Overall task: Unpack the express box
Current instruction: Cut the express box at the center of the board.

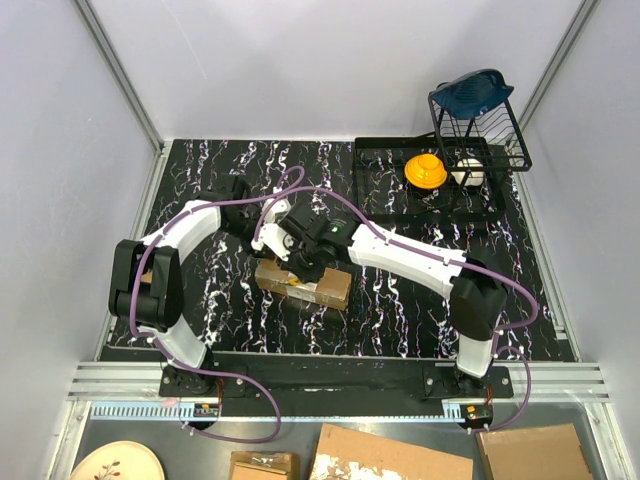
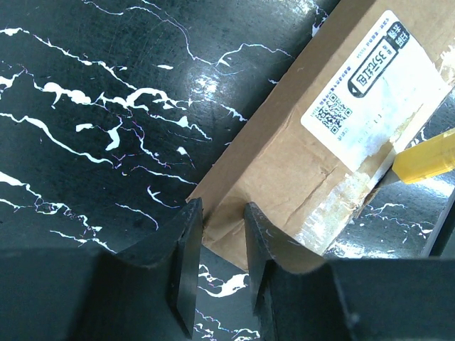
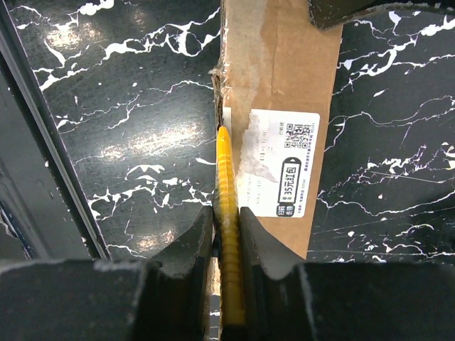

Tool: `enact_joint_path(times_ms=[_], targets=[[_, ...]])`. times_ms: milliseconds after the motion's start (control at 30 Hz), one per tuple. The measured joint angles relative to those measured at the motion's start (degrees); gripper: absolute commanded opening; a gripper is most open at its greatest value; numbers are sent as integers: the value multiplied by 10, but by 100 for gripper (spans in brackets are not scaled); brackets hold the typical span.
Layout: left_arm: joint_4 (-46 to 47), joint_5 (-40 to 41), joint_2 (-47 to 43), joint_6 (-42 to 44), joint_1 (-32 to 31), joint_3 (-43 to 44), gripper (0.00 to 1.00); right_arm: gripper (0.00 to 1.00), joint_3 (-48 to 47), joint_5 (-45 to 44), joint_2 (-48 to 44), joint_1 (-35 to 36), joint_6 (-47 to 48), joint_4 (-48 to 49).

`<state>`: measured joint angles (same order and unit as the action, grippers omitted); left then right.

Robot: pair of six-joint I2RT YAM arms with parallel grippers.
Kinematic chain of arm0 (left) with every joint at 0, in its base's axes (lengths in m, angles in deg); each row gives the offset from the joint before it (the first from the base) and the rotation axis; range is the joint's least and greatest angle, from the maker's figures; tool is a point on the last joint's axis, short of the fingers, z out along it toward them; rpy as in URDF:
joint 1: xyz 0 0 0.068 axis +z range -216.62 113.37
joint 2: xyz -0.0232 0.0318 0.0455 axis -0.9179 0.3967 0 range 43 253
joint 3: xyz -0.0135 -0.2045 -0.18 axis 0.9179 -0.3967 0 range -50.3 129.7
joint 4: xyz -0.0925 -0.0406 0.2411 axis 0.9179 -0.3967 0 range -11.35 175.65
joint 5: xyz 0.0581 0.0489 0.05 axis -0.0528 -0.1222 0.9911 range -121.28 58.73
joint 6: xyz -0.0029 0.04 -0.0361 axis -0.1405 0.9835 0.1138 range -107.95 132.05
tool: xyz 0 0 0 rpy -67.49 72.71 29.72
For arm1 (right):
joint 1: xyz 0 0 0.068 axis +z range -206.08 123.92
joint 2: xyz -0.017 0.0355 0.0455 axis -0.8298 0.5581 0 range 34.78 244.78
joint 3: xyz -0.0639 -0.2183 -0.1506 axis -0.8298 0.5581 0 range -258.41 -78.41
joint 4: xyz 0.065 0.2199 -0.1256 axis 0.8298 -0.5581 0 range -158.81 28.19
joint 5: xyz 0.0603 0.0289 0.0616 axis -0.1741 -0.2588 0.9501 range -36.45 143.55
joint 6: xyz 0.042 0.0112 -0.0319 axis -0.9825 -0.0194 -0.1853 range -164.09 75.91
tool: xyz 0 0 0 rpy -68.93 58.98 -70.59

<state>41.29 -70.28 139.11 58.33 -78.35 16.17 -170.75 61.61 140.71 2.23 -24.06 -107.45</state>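
The express box (image 1: 318, 287), a small brown carton with clear tape and a white label (image 3: 281, 163), lies in the middle of the marble table. My right gripper (image 1: 298, 272) is over the box, shut on a yellow utility knife (image 3: 229, 206). The knife's front end lies along the box's long edge beside the label. My left gripper (image 2: 222, 213) is at the box's left end. Its fingertips (image 2: 190, 227) stand narrowly apart, one on either side of the box's corner (image 2: 213, 206) and touching the cardboard. The knife's yellow body (image 2: 426, 160) shows at the right of the left wrist view.
A black drying tray (image 1: 385, 190) at the back right holds a yellow object (image 1: 425, 170), and a wire rack (image 1: 490, 130) there carries a blue item (image 1: 472, 92). Below the arm bases lie torn cardboard pieces (image 1: 390, 455), a small carton (image 1: 262, 465) and a plate (image 1: 115, 462).
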Motion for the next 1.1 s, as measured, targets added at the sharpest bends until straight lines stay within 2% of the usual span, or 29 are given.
enact_joint_path(times_ms=[233, 800, 900, 1100], targets=[[6, 0, 0, 1, 0, 0, 32, 0, 10, -10, -4, 6, -3, 20], [23, 7, 0, 19, 8, 5, 31, 0, 65, -6, -23, 10, -22, 151], [-2, 12, 4, 27, 28, 22, 32, 0, 79, -6, -24, 10, -24, 184], [-83, 23, 13, 46, 117, 55, 32, 0, 107, -11, -26, 10, -27, 248]])
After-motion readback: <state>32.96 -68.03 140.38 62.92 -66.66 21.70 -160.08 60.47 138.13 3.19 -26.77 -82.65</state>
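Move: Just under the right hand, which holds the yellow cutter with its blade at the box's near top edge, lies the express box: its middle roughly 8 cm down, 2 cm to the left and 1 cm ahead. The shipping label on top is about 3 cm ahead and 3 cm left of that hand. From the left hand, whose fingertips are over the box's left end, the box's middle lies some 10 cm right, 5 cm back and 4 cm down. Keeping its grip on the cutter and the blade in the near edge, the right hand pushes about 4.5 cm left and 2 cm forward along the box towards its left end, tilting some 15 degrees so the fingers point more to the left. The left hand, resting on the left end, first eases forward, then quickly slides off about 7 cm to the left, fingers still slightly open. ##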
